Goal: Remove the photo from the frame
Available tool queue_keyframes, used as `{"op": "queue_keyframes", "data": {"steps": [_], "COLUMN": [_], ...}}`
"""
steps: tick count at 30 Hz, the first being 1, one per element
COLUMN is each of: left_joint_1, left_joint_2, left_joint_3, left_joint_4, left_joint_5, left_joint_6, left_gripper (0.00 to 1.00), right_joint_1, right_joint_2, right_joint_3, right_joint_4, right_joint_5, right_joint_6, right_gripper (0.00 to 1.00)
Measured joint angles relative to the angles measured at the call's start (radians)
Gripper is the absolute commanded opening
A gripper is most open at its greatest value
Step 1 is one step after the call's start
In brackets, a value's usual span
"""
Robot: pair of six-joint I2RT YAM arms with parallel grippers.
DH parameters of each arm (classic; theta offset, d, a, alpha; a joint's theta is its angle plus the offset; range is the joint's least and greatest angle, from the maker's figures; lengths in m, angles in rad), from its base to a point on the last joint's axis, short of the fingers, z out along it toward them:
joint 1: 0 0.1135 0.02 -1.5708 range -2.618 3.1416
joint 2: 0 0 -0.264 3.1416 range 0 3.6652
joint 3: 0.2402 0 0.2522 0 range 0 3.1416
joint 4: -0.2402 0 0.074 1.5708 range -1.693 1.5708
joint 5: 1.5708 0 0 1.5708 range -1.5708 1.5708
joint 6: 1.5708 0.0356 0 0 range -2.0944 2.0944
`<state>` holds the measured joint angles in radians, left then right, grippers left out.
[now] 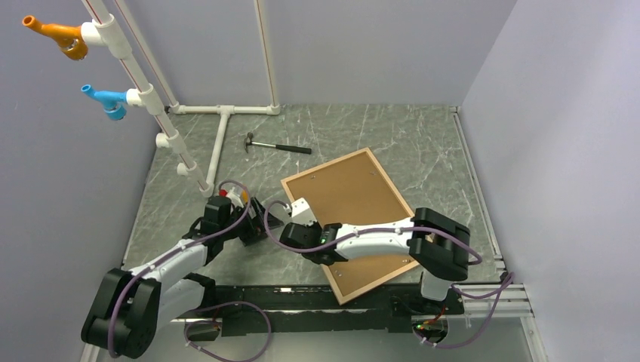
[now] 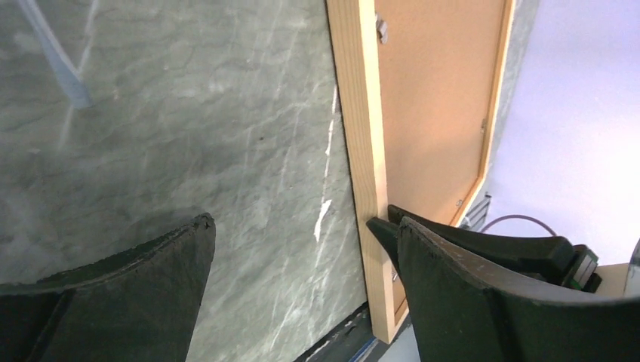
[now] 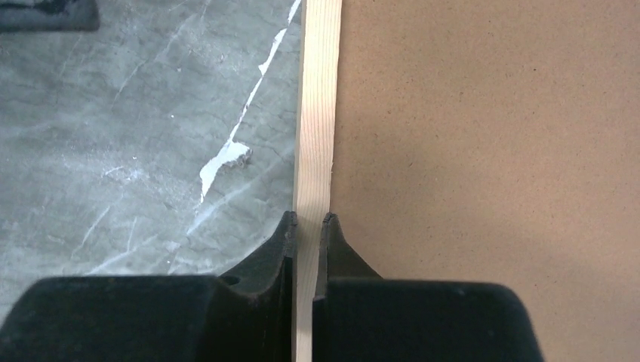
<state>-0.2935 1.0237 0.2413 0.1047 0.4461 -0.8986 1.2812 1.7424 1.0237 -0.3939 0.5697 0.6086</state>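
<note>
The light wood frame [image 1: 324, 165] lies face down at the table's middle, turned at an angle. Inside it shows the photo's brown back [image 1: 347, 192]. My right gripper [image 1: 296, 216] is shut on the frame's left border; in the right wrist view the fingers [image 3: 309, 219] pinch the pale wood strip [image 3: 318, 113], with the brown back [image 3: 490, 151] to its right. My left gripper [image 1: 261, 219] stands open just left of that same border, its fingers [image 2: 302, 226] wide over bare marble and the right one beside the frame [image 2: 362, 113]. The photo's printed side is hidden.
A hammer [image 1: 276, 145] lies behind the frame. A white pipe structure [image 1: 219, 143] stands at the back left with an orange hook [image 1: 60, 35] and a blue hook [image 1: 106, 100]. A small metal tab [image 2: 381, 30] sits on the frame's inner edge. Walls close in three sides.
</note>
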Motion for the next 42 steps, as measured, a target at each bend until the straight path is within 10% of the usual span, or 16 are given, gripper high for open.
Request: {"op": "queue_keyframes", "data": {"steps": [21,39,42], "left_joint_1": [-0.140,-0.200,-0.209], "left_joint_2": [0.362,0.431,0.412], "left_joint_3": [0.054,0.190,0.210], "left_joint_4": [0.591,0.502,0.487], "left_joint_5": [0.147,0.040,0.034], "left_joint_6": [-0.319,-0.359,-0.373], "left_gripper": [0.78,0.17,0.05], "right_joint_1": [-0.070,-0.086,-0.093], "right_joint_2": [-0.266,-0.310,-0.303], "right_joint_3": [-0.056,-0.026,0.041], "right_joint_4": [0.036,-0.060,-0.152], "right_joint_5": [-0.143,-0.168,-0.160], "right_joint_6": [-0.076,-0.097,-0.097], "right_gripper": [0.00,0.00,0.26]}}
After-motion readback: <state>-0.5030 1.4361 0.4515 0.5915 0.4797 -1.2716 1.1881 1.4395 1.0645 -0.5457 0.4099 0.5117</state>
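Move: The left hand, open, has the frame's left strip to its right: the stretch it will grip is about 9 cm right, 1 cm ahead and some 2 cm lower. The frame's far-left corner is 11 cm ahead and 4 cm right; the screwdriver lies 6 cm ahead and 5 cm left, the hammer 20 cm ahead and 3 cm right. The right hand already pinches this strip; the left hand's stretch is 6 cm ahead and 2 cm left of its fingers. Straight up, about 9 cm, the right hand lifts the pinched left strip, its left side tilting up some 10 degrees. Meanwhile the left hand sweeps right some 10 cm, rising and then reaching forward about 5 cm each, rolls left side down nearly 20 degrees, and closes its fingers on the raised strip beyond the right hand's grip. ##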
